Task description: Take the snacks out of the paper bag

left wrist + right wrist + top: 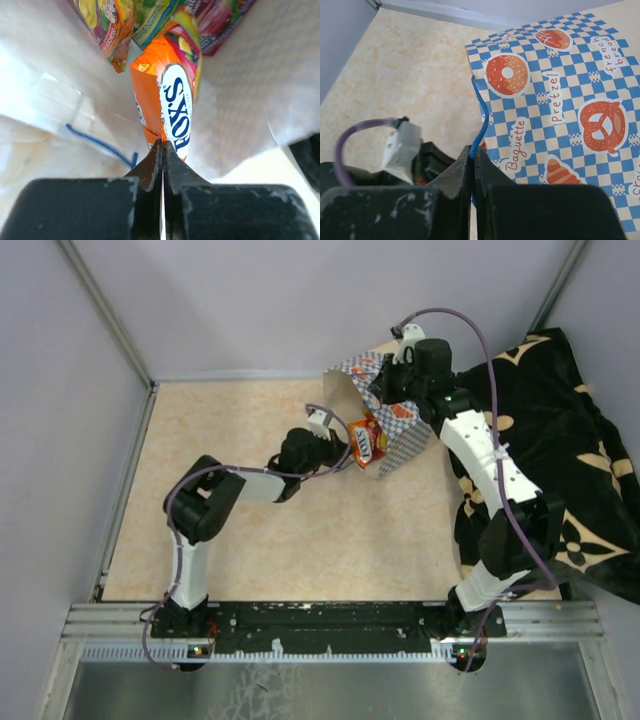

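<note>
The paper bag (403, 440) lies on its side at the back of the table, its mouth facing left. My left gripper (342, 447) is at that mouth, shut on the lower corner of an orange snack packet (167, 95) with a white logo. Deeper inside the bag (260, 75) lie more snacks: an orange-and-yellow packet (107, 25), a green one (152, 20) and a dark purple one (215, 20). My right gripper (473, 150) is above the bag (560, 100), shut on its blue cord handle (481, 120). A second blue cord (100, 145) lies by the mouth.
A black cloth with gold flower marks (560, 420) covers the right side of the table, under my right arm. Grey walls close in the back and both sides. A metal rail (330, 620) runs along the near edge.
</note>
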Robot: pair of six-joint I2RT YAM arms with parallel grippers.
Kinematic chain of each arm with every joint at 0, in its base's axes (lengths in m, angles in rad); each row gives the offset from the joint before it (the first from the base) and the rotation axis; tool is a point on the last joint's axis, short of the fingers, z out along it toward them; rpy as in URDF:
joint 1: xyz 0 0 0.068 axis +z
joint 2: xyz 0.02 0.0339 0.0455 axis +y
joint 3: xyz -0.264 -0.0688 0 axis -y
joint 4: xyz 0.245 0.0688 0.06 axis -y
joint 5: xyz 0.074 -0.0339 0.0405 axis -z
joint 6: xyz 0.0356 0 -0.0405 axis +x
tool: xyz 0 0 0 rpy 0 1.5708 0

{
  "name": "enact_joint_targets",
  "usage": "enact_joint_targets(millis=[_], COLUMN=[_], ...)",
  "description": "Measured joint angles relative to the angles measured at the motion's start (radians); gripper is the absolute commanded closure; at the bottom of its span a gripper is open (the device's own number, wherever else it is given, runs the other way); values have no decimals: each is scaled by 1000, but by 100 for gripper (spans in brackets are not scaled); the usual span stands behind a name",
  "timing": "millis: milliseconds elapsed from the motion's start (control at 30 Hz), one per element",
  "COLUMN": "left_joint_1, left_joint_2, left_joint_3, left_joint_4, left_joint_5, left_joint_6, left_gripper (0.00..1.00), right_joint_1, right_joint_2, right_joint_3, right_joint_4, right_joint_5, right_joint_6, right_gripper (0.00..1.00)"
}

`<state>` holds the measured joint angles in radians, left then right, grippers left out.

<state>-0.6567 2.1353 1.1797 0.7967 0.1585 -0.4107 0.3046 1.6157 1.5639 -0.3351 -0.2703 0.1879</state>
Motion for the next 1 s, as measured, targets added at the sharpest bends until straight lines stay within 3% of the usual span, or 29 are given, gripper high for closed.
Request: enact_joint_targets(millis=[200, 433, 600, 733, 1000], left_joint_1=[42, 190, 346, 406, 502], left_joint_2=[-293, -612, -723, -693, -236], left_joint_3=[-206, -264, -275, -223, 275], left_joint_4=[-51, -357, -555, -700, -1024], left_joint_5=[53, 63, 42, 31, 18], left_joint_6=[109, 223, 248, 307, 502], left_gripper=[100, 100, 100, 100, 100], right_joint_1=[-3, -7, -7, -7, -7], right_joint_2=[-27, -38, -38, -38, -39], right_joint_3=[-19, -69, -92, -97, -145], right_joint_4=[19, 50, 74, 91, 146], right_joint_5=[-4, -21, -50, -82, -142], right_joint_6=[0, 16, 35, 53, 91], right_gripper=[100, 100, 100, 100, 100])
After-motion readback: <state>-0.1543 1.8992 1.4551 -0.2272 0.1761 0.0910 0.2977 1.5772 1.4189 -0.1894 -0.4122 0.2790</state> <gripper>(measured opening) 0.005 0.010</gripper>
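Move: The left fingers already hold the FOX'S packet by its end, the packet lying about 4 cm ahead and 5 cm right, in the paper bag's mouth. The clear table spot it goes to is roughly 8 cm ahead, 30 cm left and 8 cm down. The bag's middle is some 8 cm ahead and 9 cm right of this hand; from the right hand, which grips a blue handle, it is about 7 cm ahead, 2 cm right and 15 cm below, and that spot some 8 cm ahead, 36 cm left and 28 cm below. Backing a little and rising about 11 cm, the left hand draws the FOX'S packet out of the bag's mouth, sweeps some 30 cm left over the clear table, then sinks about 8 cm while reaching forward. Its left side rolls up some 30 degrees, the fingers keeping their pinch. The right hand keeps its hold on the handle, easing slightly back, left and down. ##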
